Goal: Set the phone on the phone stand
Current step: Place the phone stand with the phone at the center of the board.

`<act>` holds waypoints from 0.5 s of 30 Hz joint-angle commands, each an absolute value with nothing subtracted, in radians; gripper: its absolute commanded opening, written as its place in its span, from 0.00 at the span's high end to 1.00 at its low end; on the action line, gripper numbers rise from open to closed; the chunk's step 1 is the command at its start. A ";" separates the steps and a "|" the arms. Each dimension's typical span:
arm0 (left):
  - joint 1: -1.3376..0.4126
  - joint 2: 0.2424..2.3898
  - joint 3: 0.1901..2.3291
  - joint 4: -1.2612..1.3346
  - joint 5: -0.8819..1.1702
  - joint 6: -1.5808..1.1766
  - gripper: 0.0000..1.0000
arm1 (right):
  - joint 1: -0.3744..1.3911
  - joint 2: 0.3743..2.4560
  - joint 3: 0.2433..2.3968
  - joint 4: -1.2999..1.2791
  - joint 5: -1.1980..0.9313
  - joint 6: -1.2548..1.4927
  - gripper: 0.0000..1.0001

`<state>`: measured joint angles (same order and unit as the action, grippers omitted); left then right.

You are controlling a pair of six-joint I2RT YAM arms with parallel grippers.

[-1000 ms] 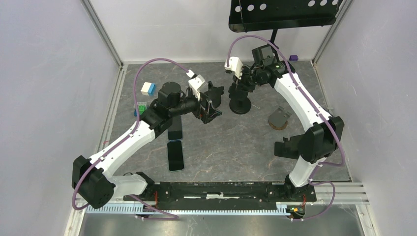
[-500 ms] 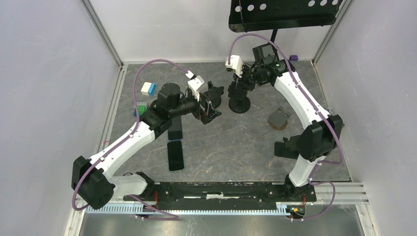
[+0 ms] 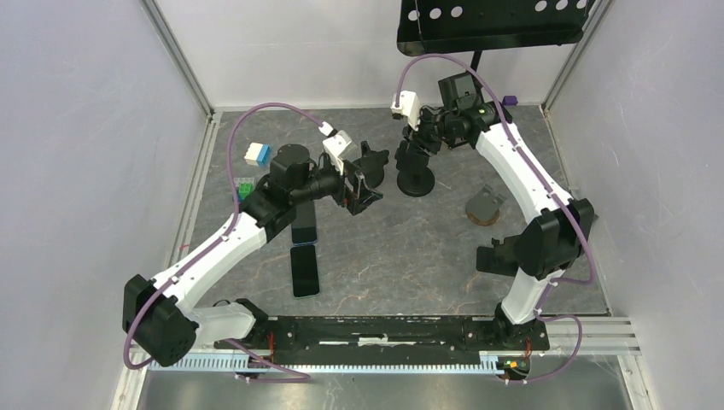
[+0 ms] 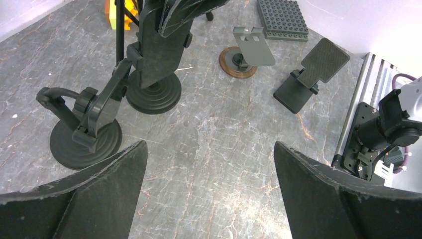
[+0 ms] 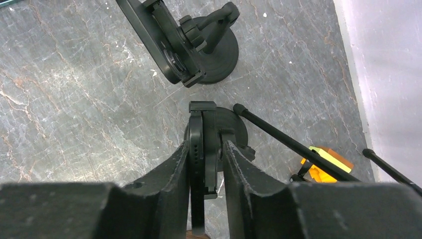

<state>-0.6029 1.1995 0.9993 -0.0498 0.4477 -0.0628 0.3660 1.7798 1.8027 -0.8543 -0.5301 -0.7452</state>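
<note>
A black phone [image 5: 197,149] stands on edge against the back plate of a black phone stand [image 5: 234,127] with a round base [image 3: 417,182]. My right gripper [image 5: 205,145] straddles phone and plate from above. Its jaws are parted a little, with a thin gap showing beside the plate. In the top view this gripper [image 3: 416,147] hangs over the stand at the back of the table. My left gripper [image 4: 209,147] is wide open with only bare table between its fingers [image 4: 114,184], left of the stand [image 4: 154,92].
A second round-based stand [image 5: 219,50] sits close to the left gripper [image 3: 363,184]. Two more phones [image 3: 303,229] [image 3: 305,270] lie flat at left. A grey stand on a brown disc [image 4: 246,55], a black folding stand [image 4: 311,74] and tripod legs [image 5: 293,144] are nearby.
The right gripper's jaws have parted slightly around the phone and plate. The left arm has drifted a little to the left, still open.
</note>
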 commanded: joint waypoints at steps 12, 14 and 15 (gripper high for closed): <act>-0.561 1.175 1.070 -0.179 0.312 0.068 0.00 | 0.365 1.635 1.816 -0.783 -0.578 -0.672 0.19; -0.550 1.174 1.067 -0.199 0.287 0.108 0.00 | 0.365 1.584 1.769 -0.761 -0.585 -0.668 0.17; -0.544 1.173 1.058 -0.194 0.273 0.131 0.00 | 0.365 1.559 1.735 -0.747 -0.589 -0.663 0.17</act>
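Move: The phone stand with the phone sits under the right hand, its middle about 8 cm below and 1 cm ahead, 1 cm to the right, the fingers already loosening around the phone's upper edge. The second phone stand is some 13 cm left of it and 2 cm farther out; a tripod foot lies about 4 cm left of and 5 cm beyond it. From the left hand the phone stand is roughly 13 cm ahead, 10 cm right, 11 cm below. Spread the right fingers from about a third open to nearly wide, letting the phone's edge come free between them, and lift the right gripper about 4.5 cm, picking up speed and easing back a little towards the end. Late on, bring the wide-open left gripper some 3 cm to the left and forward, sinking slightly. ##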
